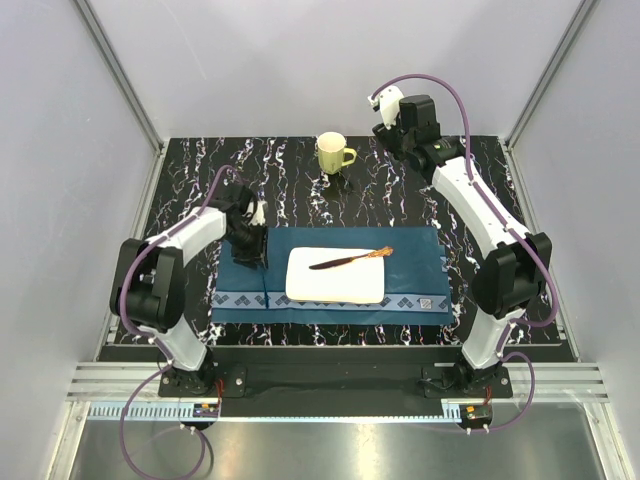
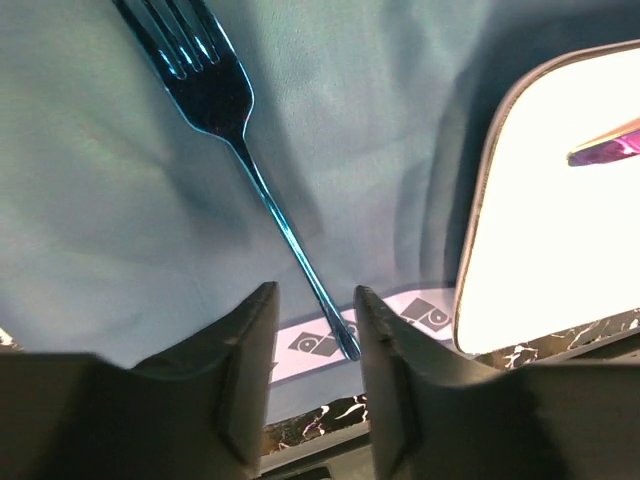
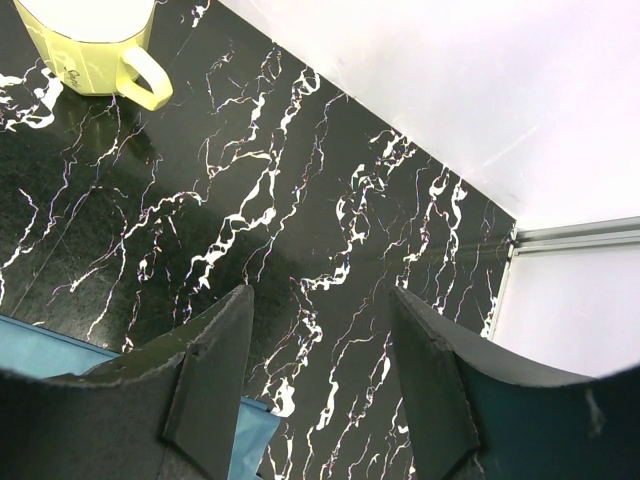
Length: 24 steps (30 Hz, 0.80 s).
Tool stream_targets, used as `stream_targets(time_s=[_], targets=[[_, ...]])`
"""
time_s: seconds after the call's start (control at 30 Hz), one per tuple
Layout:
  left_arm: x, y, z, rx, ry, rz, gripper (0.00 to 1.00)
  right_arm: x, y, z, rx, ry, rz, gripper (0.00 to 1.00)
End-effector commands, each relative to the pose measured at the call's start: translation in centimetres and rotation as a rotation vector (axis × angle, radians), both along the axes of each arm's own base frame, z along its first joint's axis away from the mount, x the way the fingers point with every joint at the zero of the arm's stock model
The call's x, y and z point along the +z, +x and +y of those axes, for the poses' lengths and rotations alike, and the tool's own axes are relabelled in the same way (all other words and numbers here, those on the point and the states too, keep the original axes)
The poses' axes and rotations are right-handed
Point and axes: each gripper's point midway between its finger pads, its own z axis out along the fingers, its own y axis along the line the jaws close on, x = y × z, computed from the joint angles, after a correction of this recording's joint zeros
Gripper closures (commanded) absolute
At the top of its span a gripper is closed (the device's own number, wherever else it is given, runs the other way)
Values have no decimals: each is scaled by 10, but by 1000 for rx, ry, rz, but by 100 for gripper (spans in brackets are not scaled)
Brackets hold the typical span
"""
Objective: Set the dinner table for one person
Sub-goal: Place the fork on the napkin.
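Observation:
The black marble dinner table (image 1: 300, 190) carries a dark blue placemat (image 1: 410, 260). A white rectangular plate (image 1: 335, 280) lies on it, with a dark knife (image 1: 350, 259) across the plate. A bluish fork (image 2: 235, 130) lies flat on the placemat (image 2: 120, 200) left of the plate (image 2: 560, 220). My left gripper (image 2: 315, 295) is open just above the fork's handle end, which lies between the fingers and touches neither. In the top view the left gripper (image 1: 247, 248) hides only the upper part of the fork. My right gripper (image 3: 320, 300) is open and empty above the table's back right (image 1: 395, 130).
A yellow mug (image 1: 333, 153) stands at the back middle of the table, also seen in the right wrist view (image 3: 95, 45). The placemat's far right corner (image 3: 40, 345) shows below the right fingers. White walls and metal rails close in the table.

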Motion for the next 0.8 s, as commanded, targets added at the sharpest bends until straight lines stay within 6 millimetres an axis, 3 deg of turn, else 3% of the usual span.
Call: stream_targets(time_s=[0.0,0.07,0.1,0.17,0.43,0.6,0.77], targets=[[20,5,-2,-15,-27,-74,62,27,1,2,-4,21,-78,36],[22,4,-2,-13,-31,-78,65,28,1,3,-4,26,-80,36],[23,4,-3,-12,-37,-79,88,28,1,4,-1,27,-80,36],[23,3,-5,-12,-48,-77,100,28,1,3,-1,28,-80,36],[23,-4,-23,-48,-142,-32,100,30,1,4,1,32,-85,36],[15,-13,-35,-78,-193,28,100,27,1,4,5,28,-79,36],[3,-17,-36,-70,-189,80,100,26,0,5,12,28,-74,36]])
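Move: The fork lies on the napkin almost straight under the left hand, its middle some 3 cm below the half-open fingers and its handle running back towards the robot. The plate's middle is about 14 cm to that hand's right and 1 cm back; the knife on the plate is roughly 16 cm right and 2 cm ahead. From the right hand, the fork is about 23 cm back, 27 cm left and 26 cm below. With nothing between them, the left fingers shut completely above the fork as the hand lifts a little over 1 cm. The closed hand then shifts about 3 cm right, off the fork's line towards the plate, and slightly back, its tips swinging right by some 10 degrees, and sinks about 1 cm near the end. ##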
